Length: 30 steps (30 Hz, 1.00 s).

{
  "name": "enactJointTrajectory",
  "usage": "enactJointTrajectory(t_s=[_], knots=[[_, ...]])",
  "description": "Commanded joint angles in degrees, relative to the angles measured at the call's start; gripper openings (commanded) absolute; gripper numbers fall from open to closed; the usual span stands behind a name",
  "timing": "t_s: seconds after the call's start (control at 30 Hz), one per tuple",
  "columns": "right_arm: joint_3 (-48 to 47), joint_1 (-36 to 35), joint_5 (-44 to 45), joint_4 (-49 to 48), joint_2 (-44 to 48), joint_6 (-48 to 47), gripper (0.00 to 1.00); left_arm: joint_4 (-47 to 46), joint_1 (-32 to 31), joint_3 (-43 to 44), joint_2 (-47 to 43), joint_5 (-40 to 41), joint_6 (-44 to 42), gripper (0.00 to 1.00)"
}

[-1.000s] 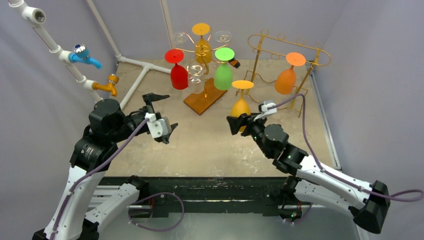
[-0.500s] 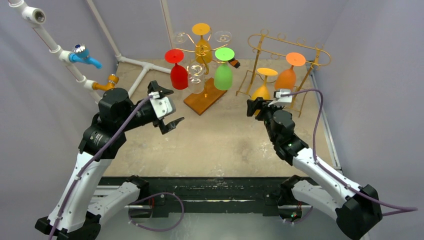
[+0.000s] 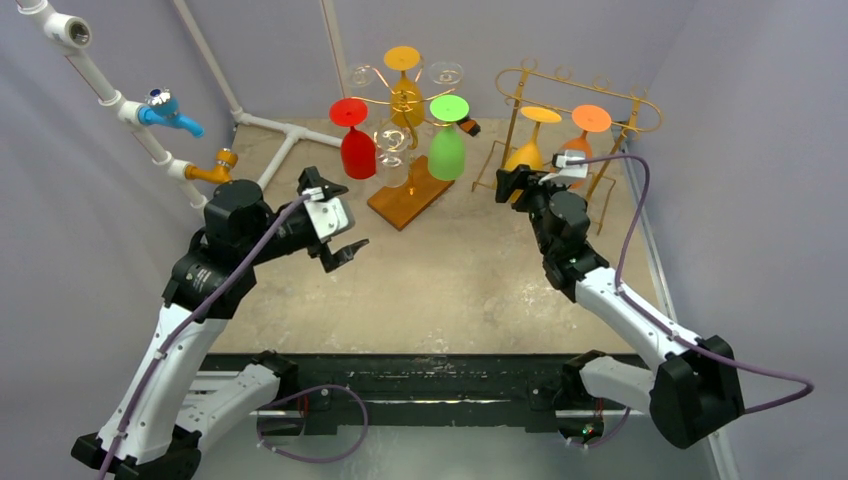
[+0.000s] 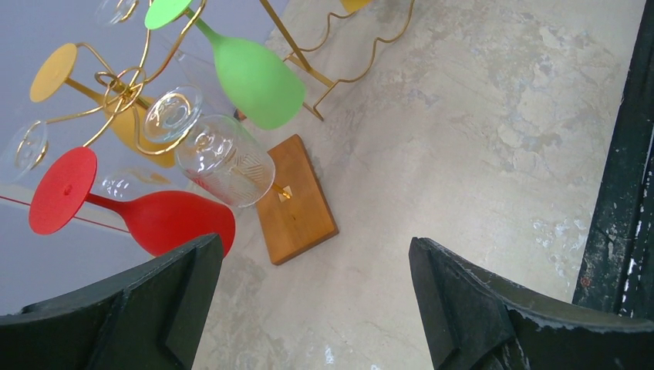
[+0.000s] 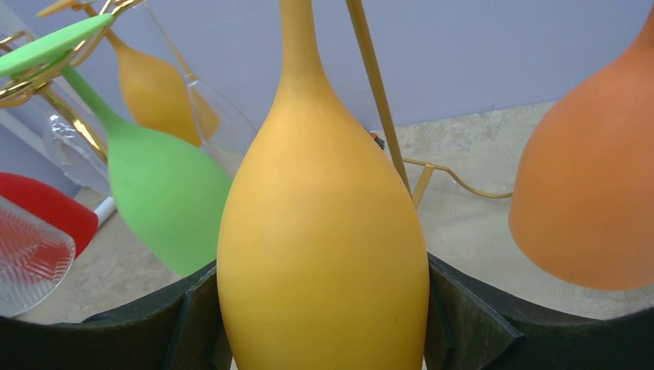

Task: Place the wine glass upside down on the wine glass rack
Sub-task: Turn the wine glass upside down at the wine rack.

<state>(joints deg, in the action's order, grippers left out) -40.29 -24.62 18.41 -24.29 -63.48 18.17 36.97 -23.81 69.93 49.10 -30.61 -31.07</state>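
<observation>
The yellow wine glass (image 3: 522, 158) is upside down, its round foot (image 3: 541, 114) level with the top rails of the gold wine glass rack (image 3: 625, 103) at the back right. My right gripper (image 3: 520, 180) is shut on its bowl. In the right wrist view the bowl (image 5: 324, 231) fills the gap between the fingers (image 5: 463, 316), with a rack rod (image 5: 378, 92) just behind the stem. I cannot tell whether the foot rests on the rails. An orange glass (image 3: 590, 118) hangs on the same rack just to the right. My left gripper (image 3: 355, 213) is open and holds nothing (image 4: 316, 254).
A gold tree-shaped stand on a wooden base (image 3: 410, 190) at back centre carries red (image 3: 357, 150), green (image 3: 446, 148), yellow and clear glasses. White pipes with a blue tap (image 3: 170, 112) and an orange tap (image 3: 215, 172) run along the left. The orange glass (image 5: 586, 193) hangs close to my right finger.
My right arm carried the yellow glass from mid-table up and back to the gold rack, beside the orange glass. My left arm swung slightly right, still open.
</observation>
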Motion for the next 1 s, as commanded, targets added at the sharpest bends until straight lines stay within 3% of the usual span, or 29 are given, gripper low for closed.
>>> enactJointTrajectory(t_s=[0.0,0.43,0.97], knots=[[-3.1,2.1,-1.7,-5.9,-1.9,0.4,0.74,-1.7,-0.2,-0.7,-0.9,-0.4,-0.9,1.0],[-7.4,5.5,-4.3,-7.7,-7.9,1.5,0.74,-1.8,-0.2,-2.2,-0.4,0.3,-2.9,1.0],[-6.4,7.7,-5.0,-9.2,-9.7,3.6,0.75,-2.3,-0.2,-3.0,0.0,1.2,-4.0,1.0]])
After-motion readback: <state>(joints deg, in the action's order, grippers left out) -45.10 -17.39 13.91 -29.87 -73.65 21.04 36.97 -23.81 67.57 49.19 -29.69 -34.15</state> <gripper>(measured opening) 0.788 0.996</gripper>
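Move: The right hand holds the yellow wine glass by the bowl, foot upward. The open slot it is being taken to, on the tall gold rack's near rail, lies about 6 cm ahead, 2 cm right and 11 cm above. The hanging orange glass is about 10 cm right and 1 cm ahead, the green glass on the round rack some 16 cm left and 3 cm ahead, both about 3 cm up. From the left hand the slot is roughly 36 cm right, 23 cm ahead and 3 cm up. Keeping its grip on the upside-down yellow glass, the right hand carries it forward about 5 cm and some 2 cm to the right, towards the free slot to the left of the orange glass, quick at first and then easing almost to a stop. It travels nearly level with a slight bob, the fingers still pointing forward and the wrist barely turning, so that the stem comes up to the slot in the near rail. ##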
